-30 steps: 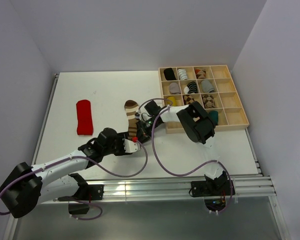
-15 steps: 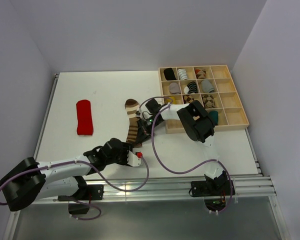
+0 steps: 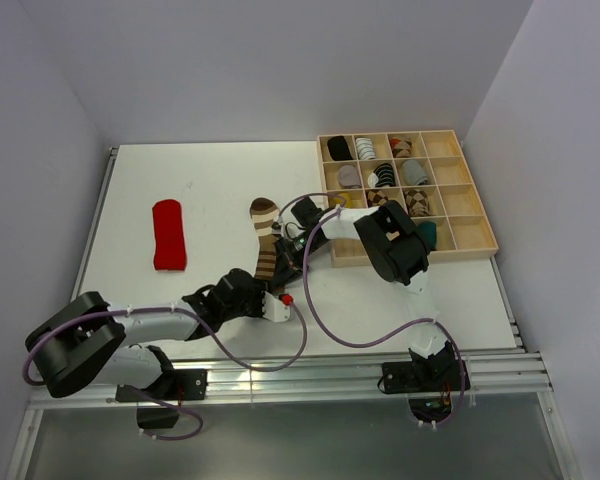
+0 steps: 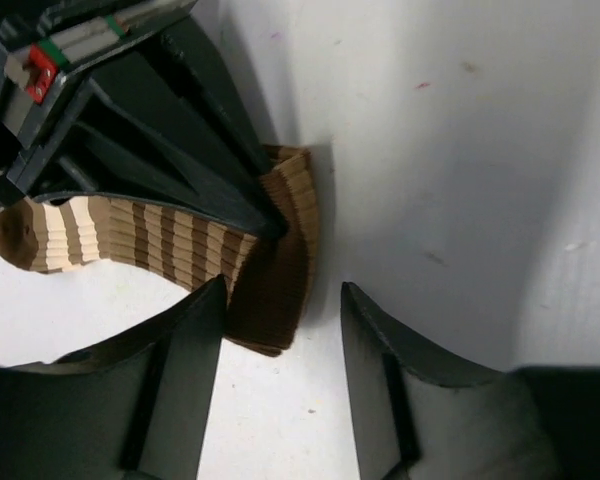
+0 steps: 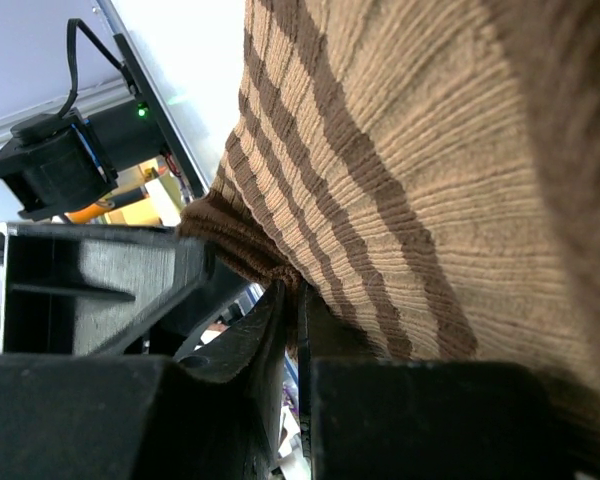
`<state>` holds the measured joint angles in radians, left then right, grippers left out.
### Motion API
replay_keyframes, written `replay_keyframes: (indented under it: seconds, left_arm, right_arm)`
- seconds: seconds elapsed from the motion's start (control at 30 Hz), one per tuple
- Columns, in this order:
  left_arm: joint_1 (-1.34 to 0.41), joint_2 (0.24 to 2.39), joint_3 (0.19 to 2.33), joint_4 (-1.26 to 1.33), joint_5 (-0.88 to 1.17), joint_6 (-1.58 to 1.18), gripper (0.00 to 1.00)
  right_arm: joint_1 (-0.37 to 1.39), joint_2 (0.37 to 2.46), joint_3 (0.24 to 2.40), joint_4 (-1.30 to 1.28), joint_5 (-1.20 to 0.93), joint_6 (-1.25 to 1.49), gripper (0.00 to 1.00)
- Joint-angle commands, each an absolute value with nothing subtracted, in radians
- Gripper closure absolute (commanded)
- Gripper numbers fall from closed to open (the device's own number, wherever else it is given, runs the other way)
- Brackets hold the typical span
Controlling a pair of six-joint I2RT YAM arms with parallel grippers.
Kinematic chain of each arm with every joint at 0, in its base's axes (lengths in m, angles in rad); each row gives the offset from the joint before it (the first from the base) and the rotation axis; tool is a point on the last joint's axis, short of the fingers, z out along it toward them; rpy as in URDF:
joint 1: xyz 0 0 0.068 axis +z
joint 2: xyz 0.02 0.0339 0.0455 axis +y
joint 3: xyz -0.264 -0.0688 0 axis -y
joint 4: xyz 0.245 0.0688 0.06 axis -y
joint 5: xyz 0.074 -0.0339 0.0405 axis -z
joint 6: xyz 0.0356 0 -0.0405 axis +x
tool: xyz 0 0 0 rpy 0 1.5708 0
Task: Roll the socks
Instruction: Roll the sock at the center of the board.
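Observation:
The brown-and-cream striped sock [image 3: 264, 232] lies mid-table, toe toward the back. My right gripper [image 3: 283, 262] is shut on the edge of the sock near its cuff; in the right wrist view the striped sock [image 5: 400, 150] fills the right part of the frame and its edge is pinched in my right gripper [image 5: 292, 290]. My left gripper [image 4: 280, 300] is open at the sock's dark brown folded cuff [image 4: 275, 295], which lies between the fingertips by the left one. A red sock [image 3: 168, 234] lies flat at the left. The teal sock [image 3: 427, 234] peeks out behind the right arm.
A wooden compartment tray [image 3: 480, 245] at the back right holds several rolled sock bundles. The right arm [image 3: 392, 248] and its cable cross the table in front of the tray. Grey walls enclose the table on three sides.
My left gripper has shifted a little right and toward the near edge, and its forearm has swung nearer the sock's cuff end. The right gripper and the socks have stayed put.

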<state>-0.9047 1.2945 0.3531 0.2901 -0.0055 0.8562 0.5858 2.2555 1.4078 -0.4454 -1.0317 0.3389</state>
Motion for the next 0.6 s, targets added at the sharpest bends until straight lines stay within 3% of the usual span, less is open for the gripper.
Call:
replay_keyframes:
  seconds: [0.0, 0.37, 0.57]
  left_arm:
    - [-0.865, 1.339, 0.400, 0.285, 0.023, 0.871, 0.47]
    - [-0.770, 1.408, 0.462, 0.143, 0.139, 0.917, 0.55]
    - [-0.765, 1.424, 0.489, 0.066, 0.195, 0.936, 0.69]
  right_arm:
    - [0.563, 2.313, 1.381, -0.561, -0.879, 0.345, 0.98]
    - [0.558, 2.309, 1.385, -0.564, -0.891, 0.331, 0.98]
    - [0.555, 2.315, 1.396, -0.568, -0.887, 0.333, 0.98]
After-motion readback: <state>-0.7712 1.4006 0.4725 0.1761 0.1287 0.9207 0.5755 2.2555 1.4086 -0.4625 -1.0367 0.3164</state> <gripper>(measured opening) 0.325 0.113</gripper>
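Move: The near left corner of the brown striped sock's cuff end lies about 2 cm ahead of my open left fingers, level with them sideways and 1 cm below. My right fingertips, already pinching that end, are some 4 cm ahead of my left hand and 3 cm to its right, so the corner is about 2 cm back and 3 cm left of my right hand. From my left hand, the sock's toe lies 19 cm ahead; the red sock is 12 cm ahead and 23 cm left. I slide my left hand forward about 2.5 cm, bringing its fingers either side of the sock's free cuff corner. Then I sink it roughly 1 cm in all and close the fingers from a bit over half open to about a third, gathering the corner between the tips. My right hand stays put and keeps its pinch on the cuff end. ##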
